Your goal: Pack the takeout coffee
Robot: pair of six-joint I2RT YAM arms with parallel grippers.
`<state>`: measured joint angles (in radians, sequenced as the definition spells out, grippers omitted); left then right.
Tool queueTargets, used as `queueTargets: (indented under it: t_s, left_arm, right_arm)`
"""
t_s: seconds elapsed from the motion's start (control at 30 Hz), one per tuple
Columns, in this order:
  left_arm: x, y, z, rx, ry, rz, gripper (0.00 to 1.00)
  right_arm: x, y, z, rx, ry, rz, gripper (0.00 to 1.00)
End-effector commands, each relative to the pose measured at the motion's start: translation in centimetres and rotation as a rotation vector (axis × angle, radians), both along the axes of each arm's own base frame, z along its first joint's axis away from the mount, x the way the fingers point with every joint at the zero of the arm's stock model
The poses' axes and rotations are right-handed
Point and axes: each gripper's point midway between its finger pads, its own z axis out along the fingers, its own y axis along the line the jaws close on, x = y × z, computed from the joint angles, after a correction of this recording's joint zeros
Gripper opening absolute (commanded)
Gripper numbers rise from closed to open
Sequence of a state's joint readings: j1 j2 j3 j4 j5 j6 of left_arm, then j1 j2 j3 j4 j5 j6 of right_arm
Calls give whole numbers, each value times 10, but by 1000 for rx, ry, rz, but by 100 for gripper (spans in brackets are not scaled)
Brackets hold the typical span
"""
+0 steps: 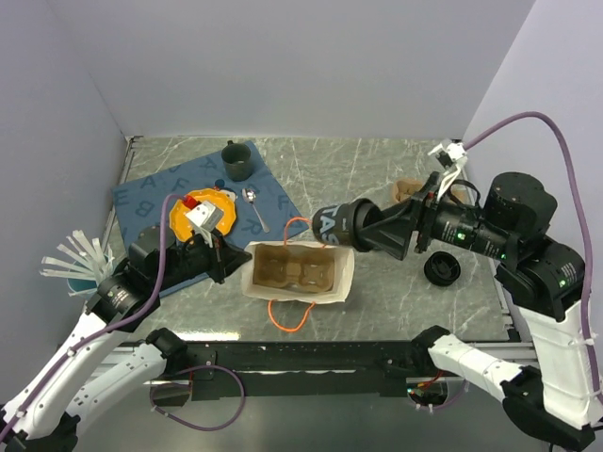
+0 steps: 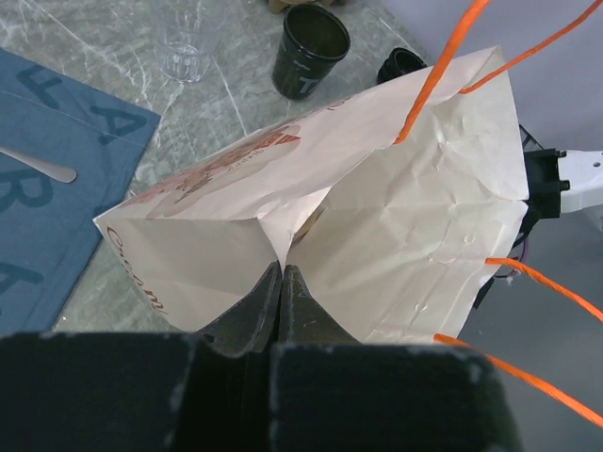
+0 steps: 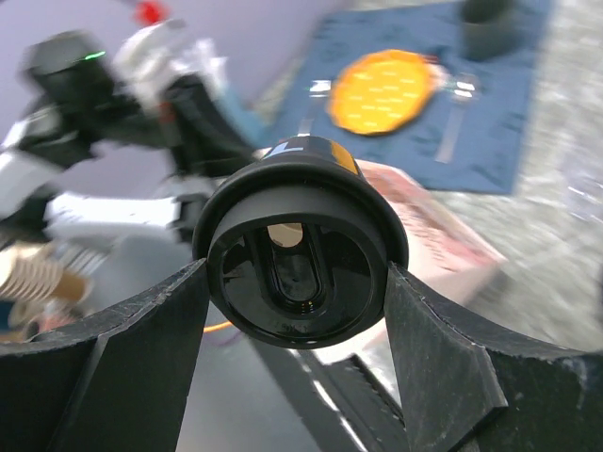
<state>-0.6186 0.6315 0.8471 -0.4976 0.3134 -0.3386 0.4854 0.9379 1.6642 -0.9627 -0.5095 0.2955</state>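
Note:
A white paper bag (image 1: 346, 275) with orange handles stands open in the middle of the table, and a brown pulp tray (image 1: 292, 268) lies inside it. My left gripper (image 1: 237, 261) (image 2: 281, 268) is shut on the fold of the bag's (image 2: 405, 235) left edge. My right gripper (image 1: 352, 226) (image 3: 297, 269) holds a dark takeout coffee cup (image 1: 327, 224) on its side above the bag's far right corner. Both fingers press the sides of its black lid (image 3: 292, 311). In the left wrist view a second dark cup (image 2: 306, 52) stands lidless beyond the bag.
A loose black lid (image 1: 441, 271) lies right of the bag. A blue placemat (image 1: 151, 193) at the left carries an orange plate (image 1: 188, 218), a spoon (image 1: 254, 209) and a dark green mug (image 1: 236, 160). A clear glass (image 2: 188, 38) stands beyond the bag.

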Motion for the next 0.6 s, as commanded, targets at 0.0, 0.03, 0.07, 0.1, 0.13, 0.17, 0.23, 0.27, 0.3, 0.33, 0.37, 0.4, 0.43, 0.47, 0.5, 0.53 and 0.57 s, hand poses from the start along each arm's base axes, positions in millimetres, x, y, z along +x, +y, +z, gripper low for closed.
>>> queueTargets:
  t_s: [0.0,0.03,0.07,0.1,0.13,0.17,0.23,0.27,0.3,0.33,0.37,0.4,0.43,0.47,0.5,0.53,0.57]
  left_arm:
    - [5,0,29,-50,-60,26,1]
    - [5,0,29,-50,-62,23,1]
    - [6,1,30,-48,-66,28,1]
    - [5,1,30,-47,-66,26,1]
    - [6,1,31,-46,-66,28,1]
    - [6,1,31,-45,-68,27,1]
    - [6,0,32,-48,-72,22,1]
    - [6,0,32,-51,-73,23,1]
    - [6,-1,33,-55,-75,20,1]
    - [6,-1,33,-58,-76,20,1]
    - [7,-1,34,-60,-75,21,1]
    - [7,-2,35,-62,-75,21,1]
    - [8,-2,34,-61,-73,26,1]
    - [7,-2,34,-61,-69,22,1]
    - [7,-3,33,-62,-66,21,1]
    - [7,-3,33,-65,-66,20,1]
    - [7,-3,33,-68,-60,20,1]
  right_arm:
    - [-22,27,29,82,-58,176,54]
    - [-25,33,28,77,-55,204,54]
    - [-28,44,23,56,-43,237,54]
    - [-32,49,24,47,-44,255,54]
    - [-33,54,22,31,-46,269,53]
    - [-36,63,14,-1,-20,298,53]
    - [-29,70,10,-39,-36,278,53]
    - [-29,72,7,-57,-33,281,52]
    - [-29,74,7,-70,-45,278,52]
    - [-28,75,5,-92,-56,280,52]
    - [-25,81,-2,-124,-44,285,52]
    - [-31,82,-6,-155,-35,302,52]
    - [-23,86,-15,-209,-45,283,52]
    - [-23,87,-18,-236,-49,283,52]
    - [-25,87,-22,-269,-50,286,52]
    - [-22,91,-28,-307,-61,278,52]
    - [-22,92,-32,-331,-65,275,52]
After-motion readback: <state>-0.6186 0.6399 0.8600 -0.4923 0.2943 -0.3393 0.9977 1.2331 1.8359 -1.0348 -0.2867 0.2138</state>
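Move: The right hand holds the lidded coffee cup by its black lid, bottom pointing left; the paper bag's mouth is about 11 cm to this hand's left, 2 cm back and 17 cm below. The open cup stands some 17 cm ahead, 9 cm right and 36 cm down, the spare black lid about 10 cm ahead, 21 cm right and 40 cm down. From the left hand, pinching the bag's rim, the mouth's middle is about 9 cm right, 3 cm back and 2 cm lower. Still gripping the cup by its lid, the right hand carries it left about 10 cm and back some 3 cm over the bag's mouth, swinging counter-clockwise by roughly 20 degrees. It then begins to sink and tips the fingers and cup bottom down towards the opening. The left hand stays, keeping the bag's rim corner pinched. ##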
